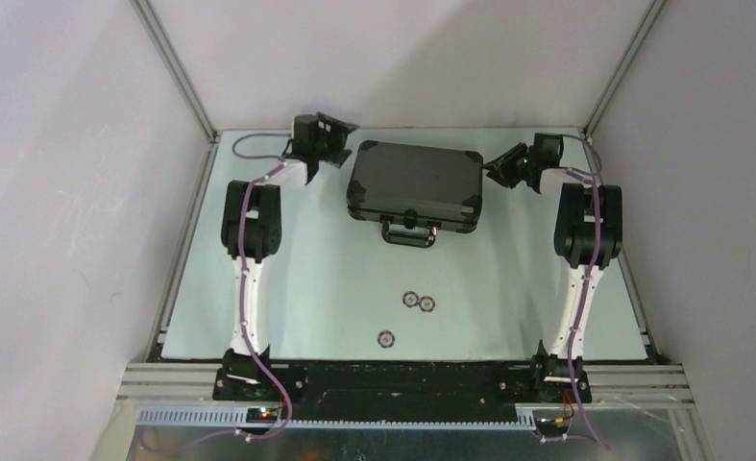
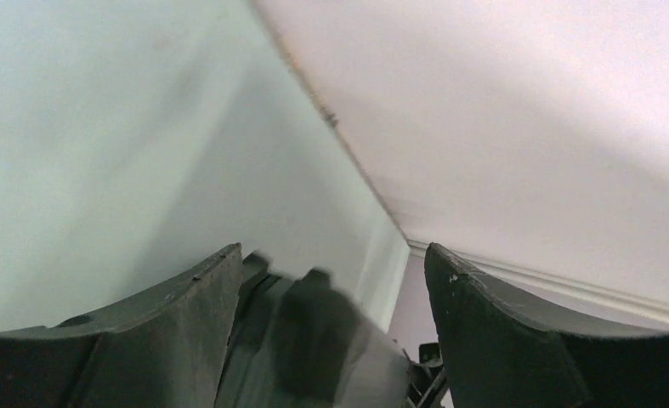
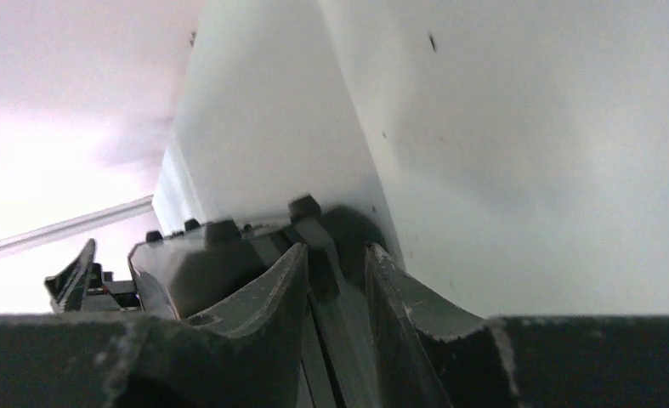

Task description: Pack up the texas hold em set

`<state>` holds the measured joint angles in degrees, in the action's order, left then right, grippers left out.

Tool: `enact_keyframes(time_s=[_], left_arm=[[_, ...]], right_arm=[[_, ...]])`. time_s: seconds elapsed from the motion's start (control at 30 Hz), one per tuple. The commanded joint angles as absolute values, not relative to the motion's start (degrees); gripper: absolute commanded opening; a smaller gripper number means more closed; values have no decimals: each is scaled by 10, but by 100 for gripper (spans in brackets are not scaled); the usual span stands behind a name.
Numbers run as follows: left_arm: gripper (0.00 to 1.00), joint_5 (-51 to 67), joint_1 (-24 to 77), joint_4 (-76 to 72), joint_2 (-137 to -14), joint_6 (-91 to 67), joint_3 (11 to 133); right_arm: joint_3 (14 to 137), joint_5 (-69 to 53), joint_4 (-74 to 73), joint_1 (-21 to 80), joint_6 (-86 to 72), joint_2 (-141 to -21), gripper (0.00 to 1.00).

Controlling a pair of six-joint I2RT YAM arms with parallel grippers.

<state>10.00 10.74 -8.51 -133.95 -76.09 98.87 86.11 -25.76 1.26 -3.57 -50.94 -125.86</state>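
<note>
The black briefcase (image 1: 414, 182) of the texas hold em set lies closed at the back middle of the table, its handle (image 1: 409, 232) pointing toward the arms. My left gripper (image 1: 340, 144) is at its back left corner. In the left wrist view that gripper (image 2: 331, 255) stands wide open with the blurred case corner (image 2: 314, 340) between the fingers. My right gripper (image 1: 497, 168) is at the case's right end. In the right wrist view its (image 3: 335, 251) jaws stand narrowly apart astride a ridge on the case (image 3: 195, 263). Three small round chips (image 1: 411, 300), (image 1: 427, 304), (image 1: 386, 338) lie loose on the table.
The table (image 1: 297, 317) is walled by pale panels on the left, right and back, with metal frame posts (image 1: 177, 67) in the back corners. The back wall is close behind both grippers.
</note>
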Motion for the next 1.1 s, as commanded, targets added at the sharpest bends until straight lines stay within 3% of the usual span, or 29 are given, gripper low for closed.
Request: enact_keyframes(time_s=[0.0, 0.2, 0.33, 0.8, 1.07], left_arm=[[83, 189, 99, -69, -1408, -707, 1143], [84, 214, 97, -22, -1534, -716, 1344], [84, 233, 108, -20, -1564, -711, 1384], [66, 363, 136, -38, -1573, -689, 1373], [58, 451, 138, -78, -1477, -637, 1201]], right_arm=[[954, -310, 28, -22, -549, -1317, 37], [1109, -379, -17, -20, -563, -1421, 40], [1206, -412, -89, -11, -528, -1471, 40], [1207, -468, -161, 35, -476, -1498, 40], [1209, -466, -204, 58, -448, -1504, 40]])
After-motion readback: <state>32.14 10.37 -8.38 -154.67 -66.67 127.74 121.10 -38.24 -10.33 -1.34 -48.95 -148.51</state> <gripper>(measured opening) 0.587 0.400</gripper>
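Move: The closed case lies between my hands: its far left corner is about 5 cm to my left hand's right and level with it in reach, and its middle some 18 cm right and 11 cm back. The carry handle sits roughly 13 cm nearer than the case's middle. From my right hand, the far right corner is about 4 cm left and 5 cm ahead, and the case's middle roughly 21 cm left and 4 cm back, both a little lower. I bring both hands in on the case's far corners. My left rises and reaches past the far edge, then sinks, draws back a little and swings right to the far left corner, ending some 6 cm farther right, turned about 25 degrees clockwise, fingers partly closing. My right slides forward about 7 cm and leftward 5 to the far right corner, turning slightly counter-clockwise, then stays there. ##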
